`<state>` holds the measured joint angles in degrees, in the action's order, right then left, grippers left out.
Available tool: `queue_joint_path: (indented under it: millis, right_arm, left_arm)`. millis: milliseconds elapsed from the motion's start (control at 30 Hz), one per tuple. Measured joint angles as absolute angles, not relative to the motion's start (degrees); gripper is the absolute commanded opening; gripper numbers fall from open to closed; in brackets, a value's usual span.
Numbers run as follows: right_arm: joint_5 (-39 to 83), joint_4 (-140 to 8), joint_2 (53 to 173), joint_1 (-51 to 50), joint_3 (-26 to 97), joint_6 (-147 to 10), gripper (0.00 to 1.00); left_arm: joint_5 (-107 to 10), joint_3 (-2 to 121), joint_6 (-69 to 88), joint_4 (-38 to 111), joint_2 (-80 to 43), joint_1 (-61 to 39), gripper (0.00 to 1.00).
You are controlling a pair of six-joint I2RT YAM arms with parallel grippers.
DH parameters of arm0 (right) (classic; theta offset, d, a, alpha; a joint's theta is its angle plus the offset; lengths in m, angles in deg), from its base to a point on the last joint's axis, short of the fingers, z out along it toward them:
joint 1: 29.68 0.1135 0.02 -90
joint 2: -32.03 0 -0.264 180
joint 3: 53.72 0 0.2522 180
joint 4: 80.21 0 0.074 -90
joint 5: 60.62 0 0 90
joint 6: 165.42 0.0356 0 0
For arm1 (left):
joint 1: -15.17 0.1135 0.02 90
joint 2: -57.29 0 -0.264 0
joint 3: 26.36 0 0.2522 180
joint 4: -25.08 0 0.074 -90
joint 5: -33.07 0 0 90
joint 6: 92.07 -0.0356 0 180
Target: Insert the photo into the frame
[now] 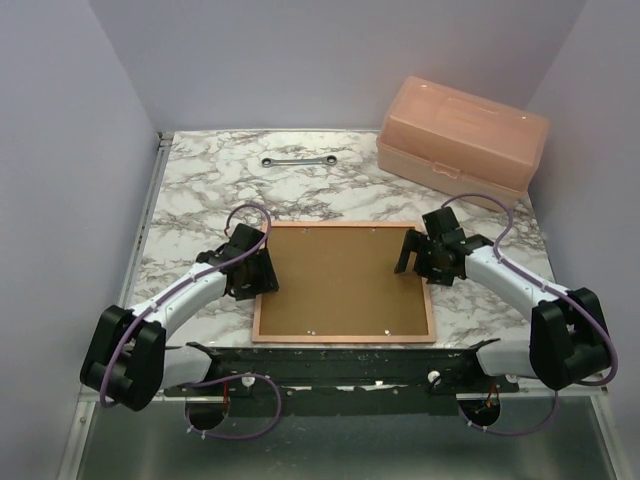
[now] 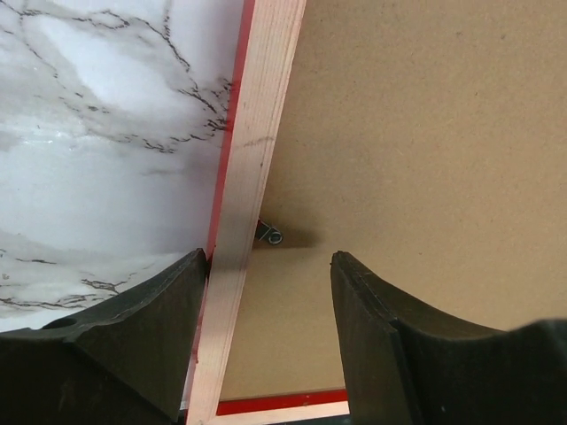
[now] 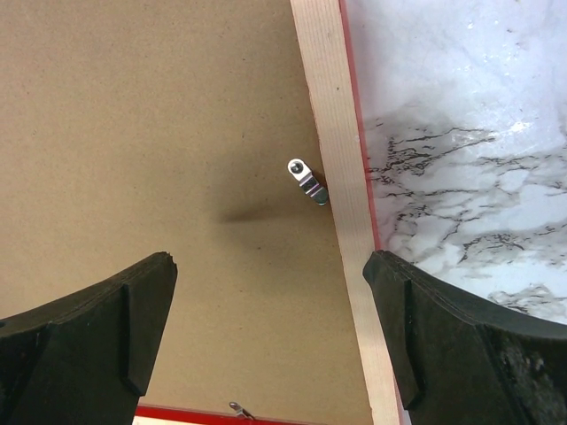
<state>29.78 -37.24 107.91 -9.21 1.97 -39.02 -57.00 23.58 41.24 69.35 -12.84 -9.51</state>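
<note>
The frame point(image 1: 345, 338) lies face down on the marble table, pale wood rim up, a red edge showing. A brown backing board point(image 1: 345, 278) fills it. The photo is hidden. My left gripper point(image 1: 264, 268) hovers over the frame's left rail point(image 2: 252, 150), open, its fingers astride the rail and gripping nothing. A small metal clip point(image 2: 270, 234) sits just ahead of them. My right gripper point(image 1: 412, 252) is open over the right rail point(image 3: 332, 150); one finger stands above the board point(image 3: 151, 115) and the other past the rim. A clip point(image 3: 306, 180) lies ahead.
A pink plastic box point(image 1: 463, 143) stands at the back right. A metal wrench point(image 1: 298, 160) lies at the back centre. Grey walls close in the marble table point(image 1: 200, 190) on three sides. A second clip point(image 3: 237, 410) sits on the frame's near rail.
</note>
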Motion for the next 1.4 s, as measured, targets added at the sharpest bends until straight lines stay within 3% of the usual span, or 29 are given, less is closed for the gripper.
queue_joint_path:
  millis: [467,667,833,900,933,1167,1400]
  right_arm:
    - [23.01,-39.01,113.03,-9.36,5.41,-40.00,0.97]
    - [20.21,-41.26,113.79,-7.92,6.00,-39.08,0.99]
    - [20.30,-40.21,112.63,-7.27,5.80,-38.62,1.00]
    - [20.54,-39.14,111.32,-7.13,4.79,-38.32,1.00]
    - [20.60,-38.51,110.45,-7.13,4.05,-38.21,1.00]
    - [19.68,-36.98,108.30,-7.11,-1.74,-37.29,1.00]
    - [18.07,-38.25,111.76,-4.12,0.66,-36.31,1.00]
  left_arm:
    - [-54.31,26.31,36.98,69.54,-16.03,-1.54,0.61]
    - [-56.81,30.33,34.94,72.80,-13.97,0.10,0.72]
    - [-57.61,30.95,33.63,74.07,-4.00,0.06,0.80]
    - [-56.59,30.68,33.00,73.98,-0.07,0.04,0.96]
    - [-55.49,30.25,32.82,73.69,2.09,0.04,0.99]
    - [-45.24,23.28,33.96,68.62,11.36,-1.89,0.99]
    - [-40.02,18.34,37.89,63.77,14.60,-8.12,0.99]
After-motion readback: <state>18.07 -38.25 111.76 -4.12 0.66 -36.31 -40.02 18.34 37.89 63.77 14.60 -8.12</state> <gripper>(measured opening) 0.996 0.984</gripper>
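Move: The frame's right rail is already against the right hand's outer finger, its middle some 3 cm to the right and level with the hand; a metal tab sits about 4 cm ahead and 2 cm right, a near-edge tab roughly 13 cm back and 6 cm left. The left hand straddles the left rail, whose middle lies about 2 cm ahead and 2 cm left; a tab is 1 cm ahead, another around 11 cm back and 11 cm right. The right hand, fingers wide open, keeps its outer finger on the right rail's outer side and pushes left some 4.5 cm and slightly forward, then backs off a little to the right, draws back about 5 cm along the rail towards the near corner and pushes left again another 2 cm. The left hand first goes with the left rail, forward and left, then comes free, rises about 10 cm while opening fully, and swings right and back over the backing board, tilting its fingertips forward and to the right. ##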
